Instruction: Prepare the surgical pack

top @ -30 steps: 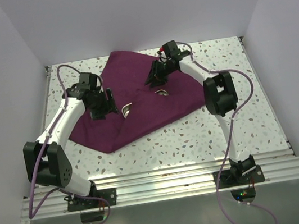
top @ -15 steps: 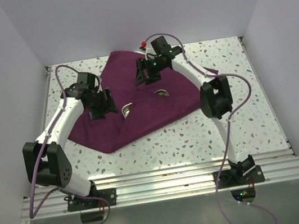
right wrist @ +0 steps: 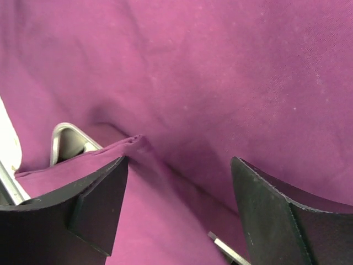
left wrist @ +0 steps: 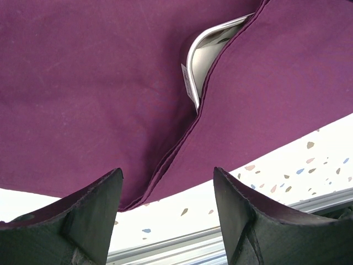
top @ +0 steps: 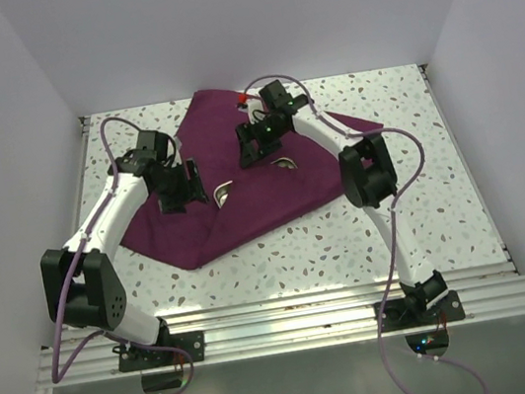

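The surgical pack, a dark maroon cloth drape (top: 272, 190), lies folded over a steel tray in the middle of the table. Shiny tray corners peek out at a slit (top: 223, 192) and at a second gap (top: 284, 163). My left gripper (top: 190, 183) hovers open over the drape's left fold, and its wrist view shows the tray corner (left wrist: 207, 52) between two cloth flaps (left wrist: 99, 83). My right gripper (top: 249, 144) hangs open above the drape's far part, with only cloth (right wrist: 220, 72) below it and a tray corner (right wrist: 66, 141) to its left. Neither gripper holds anything.
The speckled tabletop (top: 397, 226) shows around the drape. White walls close in the left, back and right sides. An aluminium rail (top: 292, 317) with both arm bases runs along the near edge. The right arm's elbow (top: 368, 170) stands over the drape's right corner.
My right gripper has opened, turned and come down lower over the drape, letting go of the cloth. The left arm has stayed still.
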Tool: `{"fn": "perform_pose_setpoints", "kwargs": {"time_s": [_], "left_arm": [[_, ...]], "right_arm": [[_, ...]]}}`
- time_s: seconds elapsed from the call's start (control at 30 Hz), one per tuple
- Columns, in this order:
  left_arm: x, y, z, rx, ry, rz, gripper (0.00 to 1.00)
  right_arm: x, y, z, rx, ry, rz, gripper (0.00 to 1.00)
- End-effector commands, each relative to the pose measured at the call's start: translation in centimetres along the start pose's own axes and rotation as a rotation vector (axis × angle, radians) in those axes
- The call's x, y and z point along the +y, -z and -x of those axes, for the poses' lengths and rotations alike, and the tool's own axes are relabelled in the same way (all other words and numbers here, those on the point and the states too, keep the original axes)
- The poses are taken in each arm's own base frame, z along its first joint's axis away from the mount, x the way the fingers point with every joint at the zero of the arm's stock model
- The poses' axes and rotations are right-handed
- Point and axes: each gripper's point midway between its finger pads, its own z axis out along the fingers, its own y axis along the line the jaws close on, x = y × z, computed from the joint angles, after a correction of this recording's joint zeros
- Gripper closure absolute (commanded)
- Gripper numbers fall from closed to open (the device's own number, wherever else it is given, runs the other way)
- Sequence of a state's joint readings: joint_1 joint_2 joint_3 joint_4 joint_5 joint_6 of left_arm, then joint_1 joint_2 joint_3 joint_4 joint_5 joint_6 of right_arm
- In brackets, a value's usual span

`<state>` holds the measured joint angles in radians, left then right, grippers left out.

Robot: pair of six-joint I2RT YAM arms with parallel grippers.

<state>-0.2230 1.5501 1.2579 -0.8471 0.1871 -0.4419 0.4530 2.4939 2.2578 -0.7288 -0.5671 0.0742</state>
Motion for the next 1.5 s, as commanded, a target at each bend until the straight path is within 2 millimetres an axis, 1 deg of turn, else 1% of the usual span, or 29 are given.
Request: {"fn": "perform_pose_setpoints", "kwargs": {"time_s": [0.0,0.17,0.2,0.27,0.3,0.37,0.4,0.43,0.47,0.5,0.57,0.6,0.67,0.7,0.73,0.8,0.87,0.9,0.93,0.97,1.07,1.1,1.13,1.23,1.3,1.33,1.37,1.4,1.47], "left_arm": [[0.0,0.3,0.3,-0.021,-0.034,-0.026,0.29],[0.6,0.3,0.5,-0.022,-0.033,-0.025,0.29],[0.8,0.3,0.5,-0.022,-0.030,-0.024,0.29],[0.9,0.3,0.5,-0.021,-0.027,-0.023,0.29],[1.0,0.3,0.5,-0.022,-0.023,-0.025,0.29],[1.1,0.4,0.5,-0.023,-0.019,-0.026,0.29],[1.2,0.3,0.5,-0.021,-0.016,-0.025,0.29],[1.2,0.4,0.6,-0.023,-0.012,-0.029,0.29],[1.2,0.4,0.5,-0.022,-0.011,-0.030,0.29],[1.3,0.4,0.4,-0.020,-0.007,-0.028,0.30],[1.4,0.5,0.3,-0.023,-0.005,-0.026,0.29],[1.5,0.5,0.3,-0.024,-0.002,-0.023,0.29],[1.7,0.6,0.3,-0.028,0.008,-0.012,0.30],[2.1,0.6,0.3,-0.030,0.012,0.010,0.30],[2.3,0.7,0.3,-0.035,0.024,0.024,0.30],[3.1,0.9,0.5,-0.050,0.038,0.070,0.29],[3.7,1.0,0.5,-0.057,0.062,0.106,0.30],[4.3,1.2,0.6,-0.065,0.075,0.142,0.29],[4.5,1.3,0.6,-0.070,0.089,0.152,0.29],[5.1,1.4,0.8,-0.081,0.099,0.179,0.29],[5.7,1.6,0.8,-0.083,0.138,0.204,0.29],[6.4,1.8,0.9,-0.092,0.156,0.236,0.29],[6.7,1.9,0.9,-0.095,0.166,0.240,0.28],[7.9,2.0,1.0,-0.100,0.218,0.258,0.27],[9.1,2.2,1.0,-0.101,0.268,0.266,0.27],[9.6,2.2,0.9,-0.098,0.281,0.270,0.27],[10.1,2.3,0.8,-0.092,0.301,0.275,0.26],[10.2,2.2,0.7,-0.087,0.300,0.280,0.27],[11.8,2.5,0.9,-0.094,0.343,0.307,0.26]], "right_arm": [[0.7,0.0,1.3,-0.031,0.083,0.048,0.22],[1.6,-0.4,0.6,-0.015,0.078,0.122,0.29],[1.7,-0.4,0.6,-0.014,0.073,0.133,0.32],[2.2,-0.5,0.6,-0.017,0.065,0.159,0.36],[2.6,-0.4,0.6,-0.017,0.052,0.179,0.42],[3.0,-0.3,0.9,-0.032,0.051,0.202,0.47],[3.3,-0.3,0.8,-0.029,0.031,0.221,0.54],[3.5,-0.3,1.2,-0.046,0.034,0.229,0.60],[3.5,-0.3,1.2,-0.045,0.024,0.234,0.67],[3.7,-0.2,1.4,-0.048,0.018,0.238,0.79],[3.5,-0.4,1.7,-0.057,0.002,0.239,0.91],[3.4,-0.3,1.9,-0.063,-0.018,0.237,1.00],[2.2,-0.4,2.5,-0.087,-0.042,0.186,1.00],[2.1,-0.4,2.8,-0.095,-0.063,0.178,1.00],[0.9,-0.6,3.1,-0.110,-0.078,0.128,1.00],[0.3,-0.6,3.6,-0.124,-0.100,0.088,1.00],[-0.8,-1.0,3.7,-0.130,-0.129,0.050,1.00],[-0.7,-1.2,3.9,-0.137,-0.129,0.051,1.00],[-0.8,-1.4,3.9,-0.134,-0.136,0.051,1.00],[-1.3,-1.8,4.0,-0.136,-0.145,0.038,1.00],[-1.7,-2.3,3.8,-0.130,-0.163,0.042,1.00],[-1.8,-2.7,3.6,-0.126,-0.167,0.045,1.00],[-1.7,-2.8,3.8,-0.132,-0.162,0.049,1.00],[-2.3,-3.2,3.8,-0.142,-0.177,0.036,1.00],[-2.4,-3.4,4.0,-0.152,-0.181,0.036,1.00],[-2.7,-3.9,3.7,-0.146,-0.190,0.034,1.00],[-2.7,-3.9,4.0,-0.152,-0.195,0.038,1.00],[-2.9,-4.0,3.9,-0.147,-0.199,0.034,1.00],[-3.1,-4.5,3.6,-0.141,-0.206,0.029,1.00]]}}
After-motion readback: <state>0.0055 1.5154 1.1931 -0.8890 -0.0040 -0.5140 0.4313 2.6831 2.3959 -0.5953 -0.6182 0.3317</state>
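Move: The folded flap's edge lies just by the right fingertips, about 2 cm left, 1 cm back and 1 cm below. The tray's exposed left corner is roughly 7 cm back and 7 cm left of that hand, its other bare corner 2 cm back and 10 cm right. From the left hand, some 11 cm below it, the wrap's left corner is about 20 cm left and 8 cm back, its near corner 5 cm left and 15 cm back. Right fingers pinch the flap edge and draw it about 4 cm forward and down; left hand moves 10 cm left. ##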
